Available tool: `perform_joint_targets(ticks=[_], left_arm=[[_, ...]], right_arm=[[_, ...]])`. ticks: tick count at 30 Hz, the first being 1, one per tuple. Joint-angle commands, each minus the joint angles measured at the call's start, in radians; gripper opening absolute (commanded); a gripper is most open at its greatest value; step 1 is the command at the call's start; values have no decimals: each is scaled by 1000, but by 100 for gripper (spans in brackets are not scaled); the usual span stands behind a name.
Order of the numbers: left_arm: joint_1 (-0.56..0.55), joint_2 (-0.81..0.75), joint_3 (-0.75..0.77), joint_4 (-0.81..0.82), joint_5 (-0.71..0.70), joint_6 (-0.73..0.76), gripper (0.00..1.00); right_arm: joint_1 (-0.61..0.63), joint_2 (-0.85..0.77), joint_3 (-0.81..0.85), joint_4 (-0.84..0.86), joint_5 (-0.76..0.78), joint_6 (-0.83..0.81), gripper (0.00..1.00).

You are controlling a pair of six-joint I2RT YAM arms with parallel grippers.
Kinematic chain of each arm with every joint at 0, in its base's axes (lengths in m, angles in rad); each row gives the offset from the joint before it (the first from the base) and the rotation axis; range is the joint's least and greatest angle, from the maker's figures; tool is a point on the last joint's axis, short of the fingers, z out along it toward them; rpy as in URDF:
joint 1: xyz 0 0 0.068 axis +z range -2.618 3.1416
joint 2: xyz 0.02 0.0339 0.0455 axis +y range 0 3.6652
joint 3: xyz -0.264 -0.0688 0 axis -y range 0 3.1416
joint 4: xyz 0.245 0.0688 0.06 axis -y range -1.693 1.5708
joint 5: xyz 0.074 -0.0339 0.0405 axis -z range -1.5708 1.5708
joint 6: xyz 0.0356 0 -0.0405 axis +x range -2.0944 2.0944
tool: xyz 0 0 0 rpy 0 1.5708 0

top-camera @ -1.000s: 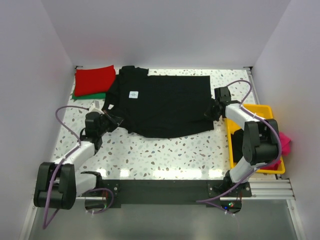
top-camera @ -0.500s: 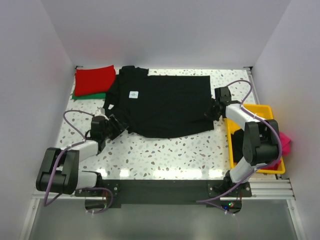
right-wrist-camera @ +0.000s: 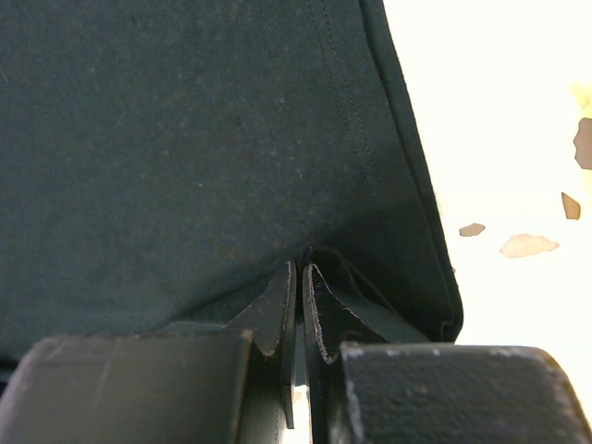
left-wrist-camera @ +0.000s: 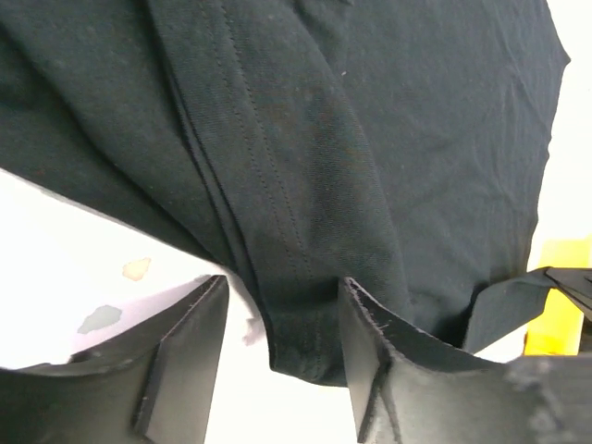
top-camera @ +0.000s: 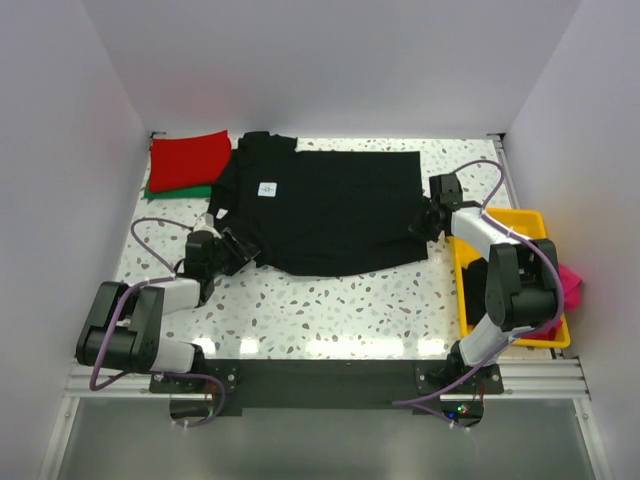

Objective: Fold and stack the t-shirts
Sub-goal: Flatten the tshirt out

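A black t-shirt [top-camera: 330,210] with a small white neck label lies spread flat on the speckled table. My left gripper [top-camera: 234,250] is at its near left sleeve. In the left wrist view the jaws [left-wrist-camera: 282,296] stand open on either side of the sleeve hem [left-wrist-camera: 305,324], which lies loose on the table between them. My right gripper [top-camera: 424,222] is at the shirt's right edge. The right wrist view shows it [right-wrist-camera: 298,273] shut, with black cloth [right-wrist-camera: 185,139] bunched at the tips. A folded red t-shirt [top-camera: 188,160] lies on a green one [top-camera: 192,191] at the back left.
A yellow tray [top-camera: 532,222] stands at the right edge with dark cloth in it and a pink t-shirt [top-camera: 572,282] hanging over its far side. White walls close in the table on three sides. Bare speckled table [top-camera: 340,300] lies between the shirt and the arm bases.
My left gripper has opened and let go of the sleeve, and the left arm has lowered and drawn back a little. The right arm and the shirt have stayed put.
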Motion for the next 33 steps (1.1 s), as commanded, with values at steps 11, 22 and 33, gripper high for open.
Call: perform_joint_targets(ticks=[11,22,33], left_arm=[[-13,-21,38,56,23,-17,29],[-15,-165,10,-23,18,-21,14],[-21,-317,-46,-113,21,-22,0]], right_arm=[[-2,-20,7,16,-11,-15,0],[-2,-34,-13,22,-16,-6,0],[-2,-71,-57,37,-25,0,0]])
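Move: Just under the left hand's half-open fingers lies the black t-shirt's near left corner, about 1 cm back, 1 cm to the right and 1 cm lower. The shirt's white square label is some 13 cm ahead and 4 cm right of this hand, the small white tag about 8 cm ahead and 5 cm left, the red folded shirt roughly 20 cm ahead and 12 cm left. From the right hand, which holds the shirt's near right part, that corner is some 33 cm left and 5 cm back. Closing from about half open to shut over the near left corner, the left fingers first stay almost in place, then the hand rises about 5 cm off the cloth, its tips tilting up slightly, and finally eases back a centimetre. The right fingers stay shut on the shirt's near right part, shifting back about 1 cm only at the end. ##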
